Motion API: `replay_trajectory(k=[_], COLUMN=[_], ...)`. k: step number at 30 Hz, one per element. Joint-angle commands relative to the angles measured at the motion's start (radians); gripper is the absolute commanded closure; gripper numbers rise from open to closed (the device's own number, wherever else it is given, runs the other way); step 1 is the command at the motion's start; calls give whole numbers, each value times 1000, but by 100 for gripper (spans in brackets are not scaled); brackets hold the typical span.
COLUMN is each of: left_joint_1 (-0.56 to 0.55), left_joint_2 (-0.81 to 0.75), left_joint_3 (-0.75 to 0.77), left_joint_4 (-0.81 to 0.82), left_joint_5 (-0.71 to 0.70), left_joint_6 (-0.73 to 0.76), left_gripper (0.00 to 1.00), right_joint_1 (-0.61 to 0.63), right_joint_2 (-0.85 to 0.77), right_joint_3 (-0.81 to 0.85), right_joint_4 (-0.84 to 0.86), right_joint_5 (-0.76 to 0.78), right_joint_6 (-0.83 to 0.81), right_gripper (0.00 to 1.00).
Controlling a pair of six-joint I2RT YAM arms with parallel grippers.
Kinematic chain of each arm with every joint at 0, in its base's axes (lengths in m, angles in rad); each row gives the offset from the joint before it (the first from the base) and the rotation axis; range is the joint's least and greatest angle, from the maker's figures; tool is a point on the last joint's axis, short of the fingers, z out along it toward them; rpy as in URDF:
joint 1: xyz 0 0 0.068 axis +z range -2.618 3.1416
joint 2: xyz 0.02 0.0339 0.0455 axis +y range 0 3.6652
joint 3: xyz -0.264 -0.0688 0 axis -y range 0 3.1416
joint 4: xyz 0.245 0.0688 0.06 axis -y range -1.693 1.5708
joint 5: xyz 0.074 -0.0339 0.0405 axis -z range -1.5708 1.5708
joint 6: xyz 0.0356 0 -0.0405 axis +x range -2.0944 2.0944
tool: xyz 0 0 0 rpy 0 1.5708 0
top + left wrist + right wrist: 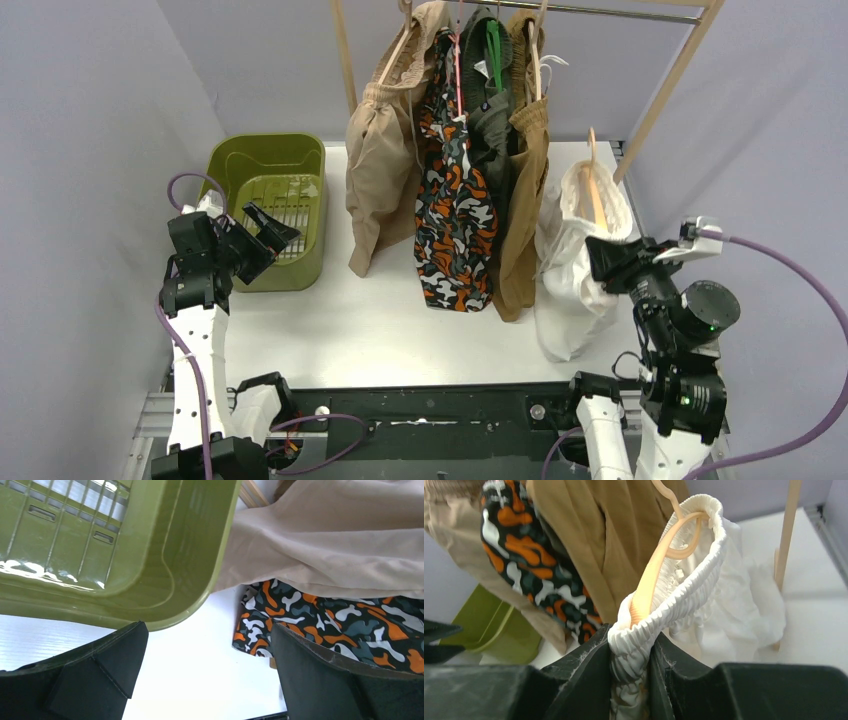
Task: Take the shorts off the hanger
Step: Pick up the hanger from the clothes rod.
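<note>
The white shorts (575, 265) sit on a peach hanger (593, 188) that is off the rail, its hook free in the air, and their legs sag to the table. My right gripper (630, 642) is shut on the gathered white waistband (684, 587) at the lower end of the hanger (651, 575). Beige shorts (378, 170), camouflage shorts (455, 215), dark olive shorts (492, 125) and brown shorts (525, 205) hang from the rail. My left gripper (262, 228) stands open and empty by the basket's near rim, its jaws wide apart (207, 647).
A green basket (232, 165) stands at the back left of the white table; its rim (165, 620) is just ahead of the left fingers. The wooden rack's slanted posts (665, 95) (344, 50) flank the hanging clothes. Grey walls close both sides.
</note>
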Motion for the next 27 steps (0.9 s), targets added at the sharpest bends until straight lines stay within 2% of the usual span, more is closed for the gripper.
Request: replay_trajectory(k=[1, 8, 10, 12, 14, 17, 20, 22, 27], left_joint_1=[-6, -10, -10, -11, -11, -11, -16, -23, -68], left_joint_2=[-23, -12, -15, -25, -39, -55, -81, -103, -133], left_joint_3=[-8, -31, -38, -64, -88, -122, -125, -120, -137], left_joint_4=[14, 45, 65, 119, 170, 240, 249, 251, 328], left_joint_5=[98, 186, 217, 251, 283, 325, 369, 397, 437], left_joint_6=[9, 58, 58, 17, -17, -68, -62, -60, -94], left_gripper=[4, 4, 4, 5, 6, 8, 9, 9, 9], right_joint_1=[4, 9, 26, 26, 47, 96, 78, 51, -105], right_joint_2=[-79, -111, -108, -99, -47, -8, -13, -32, -118], right_joint_3=[54, 174, 226, 319, 437, 408, 373, 338, 143], right_joint_4=[-262, -587, -635, -674, -761, -783, -718, -598, -85], right_joint_5=[-74, -308, -321, -348, -311, -447, -559, -637, -813], right_joint_6=[-1, 48, 99, 91, 47, 74, 99, 164, 523], right_gripper=[100, 100, 100, 100, 100, 100, 100, 100, 100])
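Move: The right hand already holds the white shorts by the waistband, the hanger's middle some 8 cm ahead, 1 cm left and 4 cm above. Clear space over the near table edge lies about 17 cm back and 12 cm left at the same height; the brown shorts hang roughly 15 cm ahead, 13 cm left, 8 cm lower. From the left hand, the hanger is some 56 cm right, level ahead, 18 cm higher; the green basket is about 12 cm ahead, 7 cm left, 15 cm below. Keeping its pinch on the white waistband and the hanger inside, the right hand pulls back quickly, about 18 cm away from the clothes rod, dipping some 5 cm and recovering, while drifting 10 cm left; at the end it eases forward a little. Its wrist swings some 30 degrees counter-clockwise, rolling left side up and tipping down. The open, empty left hand shifts right towards the shorts, turning clockwise. ##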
